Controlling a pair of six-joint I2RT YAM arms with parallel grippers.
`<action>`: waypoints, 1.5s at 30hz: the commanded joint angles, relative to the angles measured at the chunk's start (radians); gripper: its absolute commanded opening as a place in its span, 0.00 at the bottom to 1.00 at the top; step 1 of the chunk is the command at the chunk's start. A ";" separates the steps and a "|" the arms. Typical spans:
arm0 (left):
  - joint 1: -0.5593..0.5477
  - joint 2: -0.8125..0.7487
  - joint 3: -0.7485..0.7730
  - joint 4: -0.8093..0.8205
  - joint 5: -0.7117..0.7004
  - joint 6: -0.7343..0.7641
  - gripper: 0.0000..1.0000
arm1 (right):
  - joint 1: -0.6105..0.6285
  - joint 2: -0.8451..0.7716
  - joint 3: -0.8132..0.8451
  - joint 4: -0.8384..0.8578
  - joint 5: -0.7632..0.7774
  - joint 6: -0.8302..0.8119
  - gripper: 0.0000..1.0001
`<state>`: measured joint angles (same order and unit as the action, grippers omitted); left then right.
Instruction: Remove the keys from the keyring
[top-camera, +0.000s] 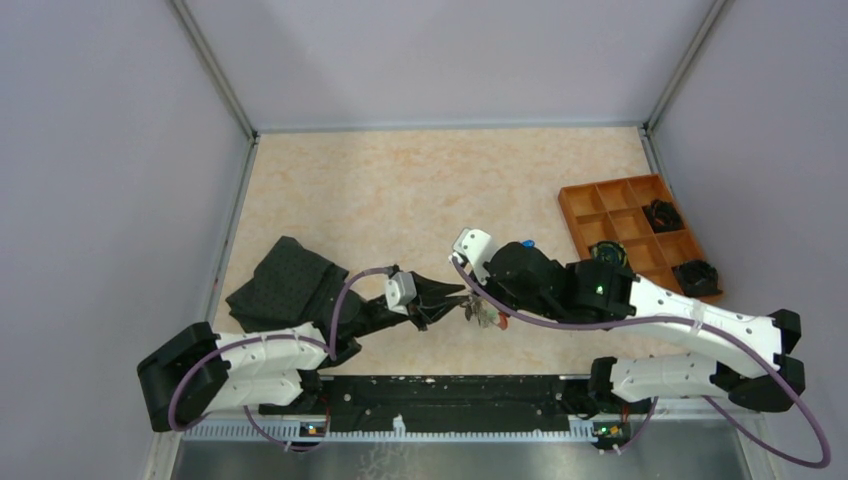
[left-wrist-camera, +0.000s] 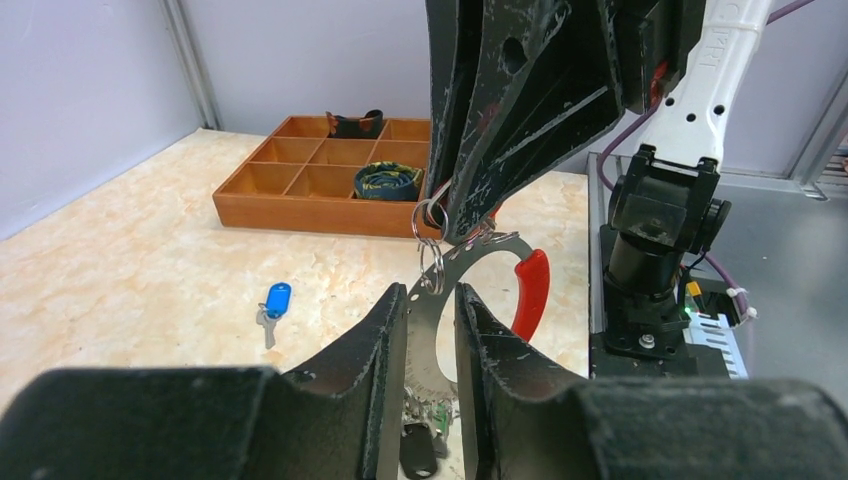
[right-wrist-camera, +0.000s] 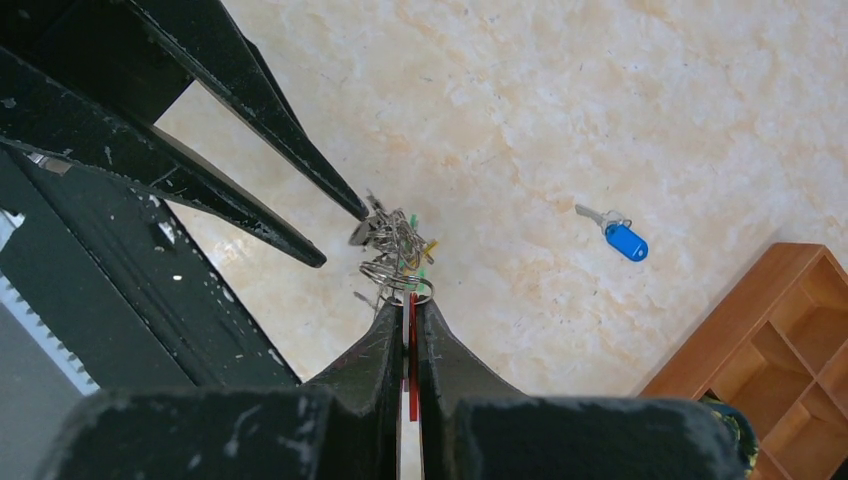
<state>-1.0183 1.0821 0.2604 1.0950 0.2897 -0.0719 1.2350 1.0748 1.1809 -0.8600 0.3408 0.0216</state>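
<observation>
The keyring (left-wrist-camera: 434, 335), a thin grey metal ring with a red sleeve (left-wrist-camera: 531, 288), hangs above the table. My right gripper (right-wrist-camera: 411, 303) is shut on it, with grey metal and red sleeve pinched between the jaws. Small split rings and a bunch of keys (right-wrist-camera: 395, 243) dangle from it; green and black heads (left-wrist-camera: 425, 440) show below. My left gripper (left-wrist-camera: 431, 292) is open a little, its fingertips just short of the ring, beside the bunch of keys. One blue-headed key (left-wrist-camera: 274, 303) lies loose on the table. From above, both grippers meet at the bunch (top-camera: 487, 315).
An orange compartment tray (top-camera: 585, 205) stands at the right, with black coiled objects (top-camera: 662, 213) in some cells. A black cloth (top-camera: 285, 280) lies at the left beside the left arm. The loose blue key (top-camera: 526, 243) lies just behind the right wrist.
</observation>
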 joint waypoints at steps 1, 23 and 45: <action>0.004 -0.005 0.051 0.002 0.004 0.034 0.29 | 0.004 0.010 0.063 0.013 0.022 -0.017 0.00; 0.003 0.055 0.128 -0.095 0.047 0.034 0.27 | 0.016 0.031 0.074 0.029 0.000 0.003 0.00; 0.004 0.043 0.104 -0.098 0.095 0.064 0.00 | 0.018 0.000 0.054 -0.041 0.085 0.005 0.00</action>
<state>-1.0176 1.1488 0.3706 0.9466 0.3550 -0.0254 1.2419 1.1072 1.2007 -0.9005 0.3592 0.0196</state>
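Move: The small split ring lies about 2 cm to the left hand's right and 1 cm below it, level fore and aft. The large keyring's middle is some 3 cm back, 5 cm right and 3 cm down; the blue-tagged key lies on the table about 18 cm ahead, 16 cm right and 23 cm below. From the right hand, the small ring is roughly 1 cm ahead, 1 cm left and 1 cm down. The left hand eases about 2 cm right, dips 1 cm and pinches the split ring beside the right's held grip. ##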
